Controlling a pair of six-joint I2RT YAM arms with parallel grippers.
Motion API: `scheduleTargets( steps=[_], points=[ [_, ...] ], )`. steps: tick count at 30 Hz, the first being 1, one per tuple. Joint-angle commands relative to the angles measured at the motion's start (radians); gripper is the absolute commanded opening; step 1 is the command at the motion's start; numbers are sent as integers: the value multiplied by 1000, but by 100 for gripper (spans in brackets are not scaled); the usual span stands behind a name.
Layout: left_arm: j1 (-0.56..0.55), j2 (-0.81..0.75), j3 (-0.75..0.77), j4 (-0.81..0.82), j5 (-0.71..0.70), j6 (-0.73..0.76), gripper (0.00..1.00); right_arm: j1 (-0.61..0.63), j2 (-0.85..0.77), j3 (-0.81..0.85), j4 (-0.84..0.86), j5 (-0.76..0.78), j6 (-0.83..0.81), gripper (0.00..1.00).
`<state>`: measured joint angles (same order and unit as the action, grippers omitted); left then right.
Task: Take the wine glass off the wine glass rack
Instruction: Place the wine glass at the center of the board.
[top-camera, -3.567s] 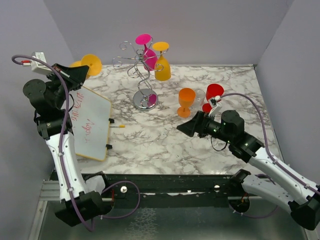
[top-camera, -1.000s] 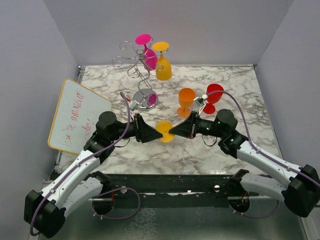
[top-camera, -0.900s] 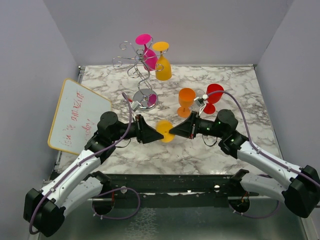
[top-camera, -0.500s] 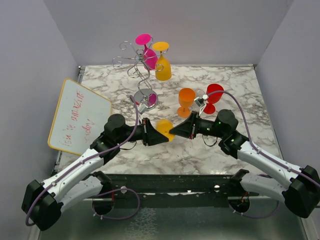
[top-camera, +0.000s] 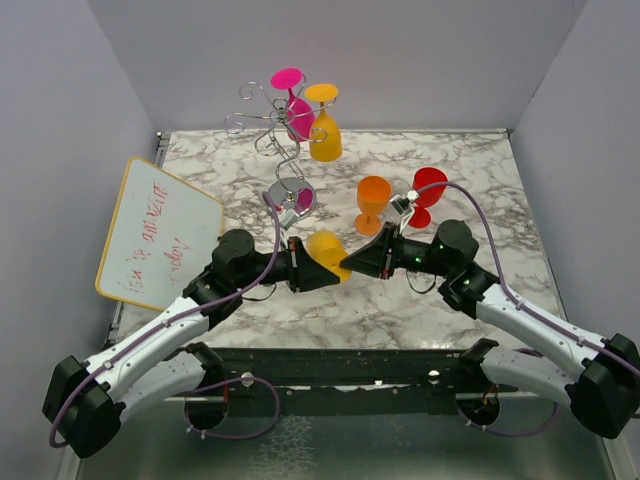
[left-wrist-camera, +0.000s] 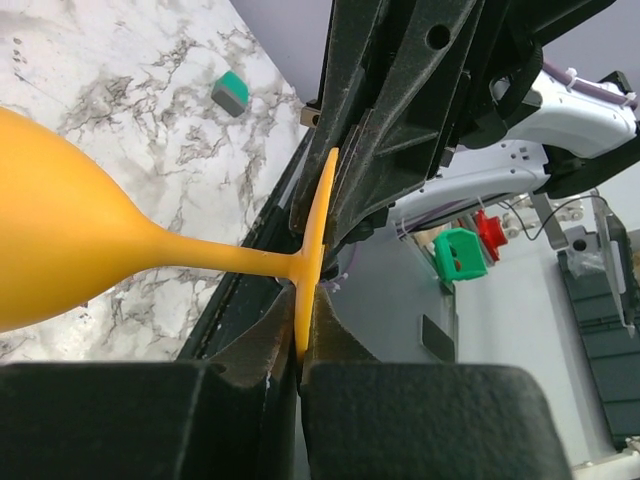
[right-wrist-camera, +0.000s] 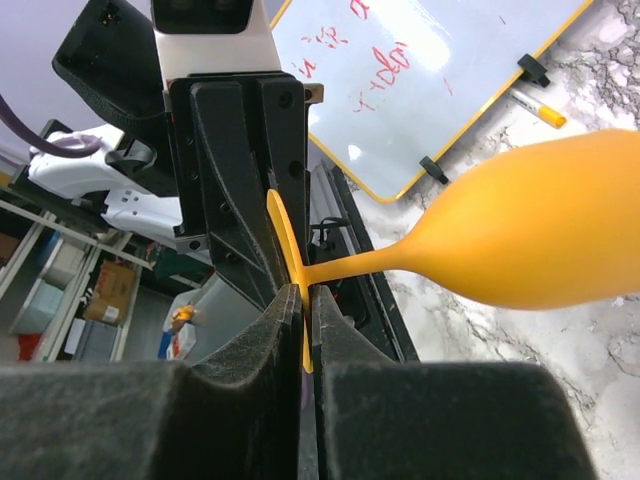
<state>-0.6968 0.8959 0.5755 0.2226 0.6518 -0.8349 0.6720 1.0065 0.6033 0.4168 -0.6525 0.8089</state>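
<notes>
A yellow-orange wine glass (top-camera: 325, 247) hangs on its side above the table's near middle, held between both arms. My left gripper (top-camera: 335, 272) is shut on the rim of its round foot (left-wrist-camera: 315, 240), bowl (left-wrist-camera: 50, 250) pointing left. My right gripper (top-camera: 358, 265) meets it from the other side. Its fingers (right-wrist-camera: 270, 350) close round the same foot (right-wrist-camera: 285, 240), a hairline gap at one pad, bowl (right-wrist-camera: 540, 225) to the right. The chrome wine glass rack (top-camera: 283, 135) stands at the back, a pink glass (top-camera: 297, 110) and a yellow glass (top-camera: 324, 130) hanging from its arms.
An orange glass (top-camera: 372, 200) and a red glass (top-camera: 425, 195) stand on the marble table (top-camera: 470, 160) just behind my right arm. A whiteboard (top-camera: 160, 245) lies at the left, its marker (right-wrist-camera: 538, 110) beside it. A green eraser (left-wrist-camera: 230, 93) sits on the table.
My left arm has moved right up to the glass and its jaws have closed on the foot. The glass bowl has shifted slightly up and left. The right arm stays in place.
</notes>
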Motion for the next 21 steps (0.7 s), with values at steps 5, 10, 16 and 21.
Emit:
scheduleTargets(
  steps=[5,10,16,21],
  points=[
    [-38,-11,19,9,-31,126,0,5,-17,39,-92,7,-42,28],
    [-57,-47,7,-7,-16,217,0,5,-26,113,-225,51,-102,56],
    [-61,-92,-6,-81,51,386,0,5,-62,189,-378,250,-134,81],
    [-61,-145,-52,-132,50,540,0,5,-85,257,-460,358,-158,89]
  ],
)
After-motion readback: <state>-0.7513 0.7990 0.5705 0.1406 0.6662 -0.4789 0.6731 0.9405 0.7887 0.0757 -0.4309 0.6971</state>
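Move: Pinched by its foot in both hands, the yellow wine glass slants forward and down, its middle about 6 cm ahead, 2 cm left and 6 cm below the left hand, 4 cm ahead, 2 cm left and 7 cm below the right. From the left hand, the board's centre lies straight ahead some 17 cm and 25 cm down; the orange glass 18 cm ahead, 6 cm right, 16 cm below. Letting go of the glass's foot, the right hand opens wide, then draws off upward and forward, some 3 cm each way, and a little to its right. The left hand keeps its pinch on the foot, eases back about 2 cm and tilts some 20 degrees, swinging the bowl end up. ##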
